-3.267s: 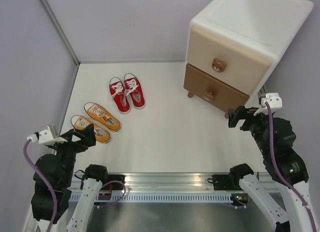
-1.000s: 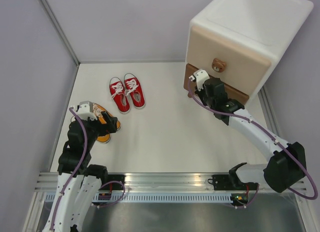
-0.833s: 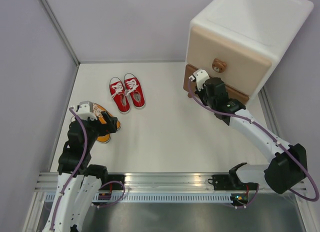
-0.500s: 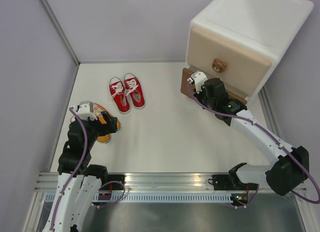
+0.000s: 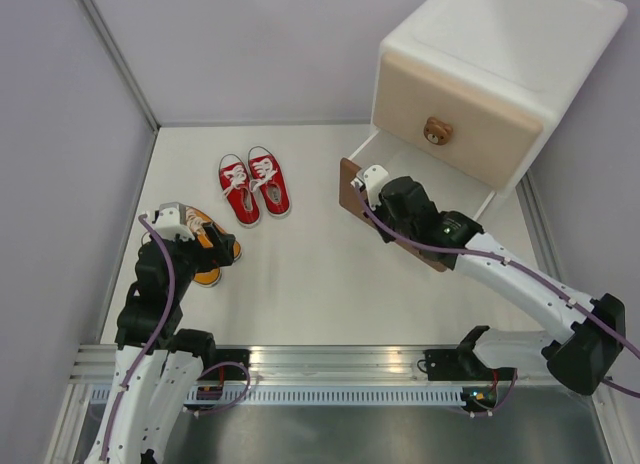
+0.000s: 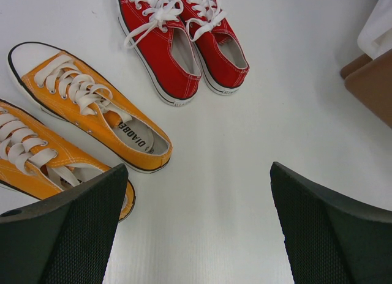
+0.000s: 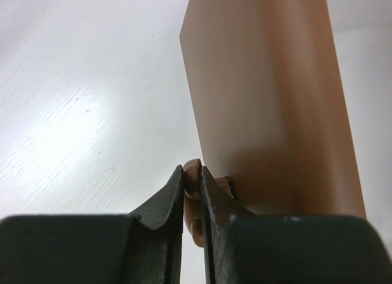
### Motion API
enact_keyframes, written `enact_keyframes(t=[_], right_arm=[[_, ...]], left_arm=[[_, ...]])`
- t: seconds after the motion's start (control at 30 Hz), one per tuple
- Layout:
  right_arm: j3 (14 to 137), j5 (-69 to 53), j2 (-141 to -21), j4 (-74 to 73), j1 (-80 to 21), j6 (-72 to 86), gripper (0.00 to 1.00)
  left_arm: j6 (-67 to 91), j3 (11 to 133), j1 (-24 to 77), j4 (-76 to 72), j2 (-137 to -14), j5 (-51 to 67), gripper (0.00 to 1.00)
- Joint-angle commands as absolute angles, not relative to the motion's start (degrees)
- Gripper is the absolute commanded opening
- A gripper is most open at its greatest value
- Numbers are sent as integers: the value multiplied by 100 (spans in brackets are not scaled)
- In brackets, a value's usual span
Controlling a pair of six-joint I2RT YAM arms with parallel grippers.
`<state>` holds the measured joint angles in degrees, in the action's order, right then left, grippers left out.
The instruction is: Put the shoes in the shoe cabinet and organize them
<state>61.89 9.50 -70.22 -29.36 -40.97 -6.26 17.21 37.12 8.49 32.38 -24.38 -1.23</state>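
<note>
The white shoe cabinet (image 5: pixel 500 64) stands at the back right. Its brown lower drawer (image 5: pixel 352 189) is pulled partly out, showing a white inside (image 5: pixel 425 174). My right gripper (image 5: pixel 385 206) is shut on that drawer's bear-head knob (image 7: pixel 193 181), against the brown front (image 7: pixel 269 94). The red shoes (image 5: pixel 255 186) lie side by side at the back left. Below them, the orange shoes (image 5: pixel 212 239) are partly hidden by my left arm. My left gripper (image 6: pixel 197 177) hangs open over bare floor, just right of the orange shoes (image 6: pixel 92 109) and below the red shoes (image 6: pixel 180 45).
The beige upper drawer (image 5: pixel 450 99) is shut, with its bear knob (image 5: pixel 434 131) facing out. Grey walls close in the left and the back. A metal rail (image 5: pixel 330 369) runs along the near edge. A corner of the brown drawer (image 6: pixel 370 88) shows at the right of the left wrist view.
My right gripper has shut on the knob and drawn the brown drawer out toward the near left. The left arm, which came forward to the orange shoes earlier, has held still over the last second.
</note>
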Motion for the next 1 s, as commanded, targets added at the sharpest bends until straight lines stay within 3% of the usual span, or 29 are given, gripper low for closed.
enact_keyframes(t=[0.0,0.43,0.97], right_arm=[[6495,1239,-6960,-3129,-4560,-36,1],[6847,2654,-7400,-3436,-6564,1520,1],[6996,3014,-7637,-3419,-7312,2513,1]], left_arm=[[1521,3700,879,2953,-2478,-88,100],[1512,3700,879,2953,-2461,-88,100],[1521,3691,879,2953,-2461,-97,100]])
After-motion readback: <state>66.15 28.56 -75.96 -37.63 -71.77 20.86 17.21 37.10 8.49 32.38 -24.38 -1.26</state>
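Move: The right fingers already hold the knob of the brown lower drawer, which stands partly open; its front panel lies roughly 3 cm ahead and 2 cm to the right. The bear knob of the closed upper drawer is some 8 cm ahead, 8 cm right and 14 cm above; the nearer red shoe is about 13 cm ahead, 29 cm left and 8 cm lower. From the left hand the brown knob lies about 38 cm right and 5 cm ahead. Keeping its grip on the brown knob, the right hand pulls about 11 cm back and 9 cm left, then slows. ##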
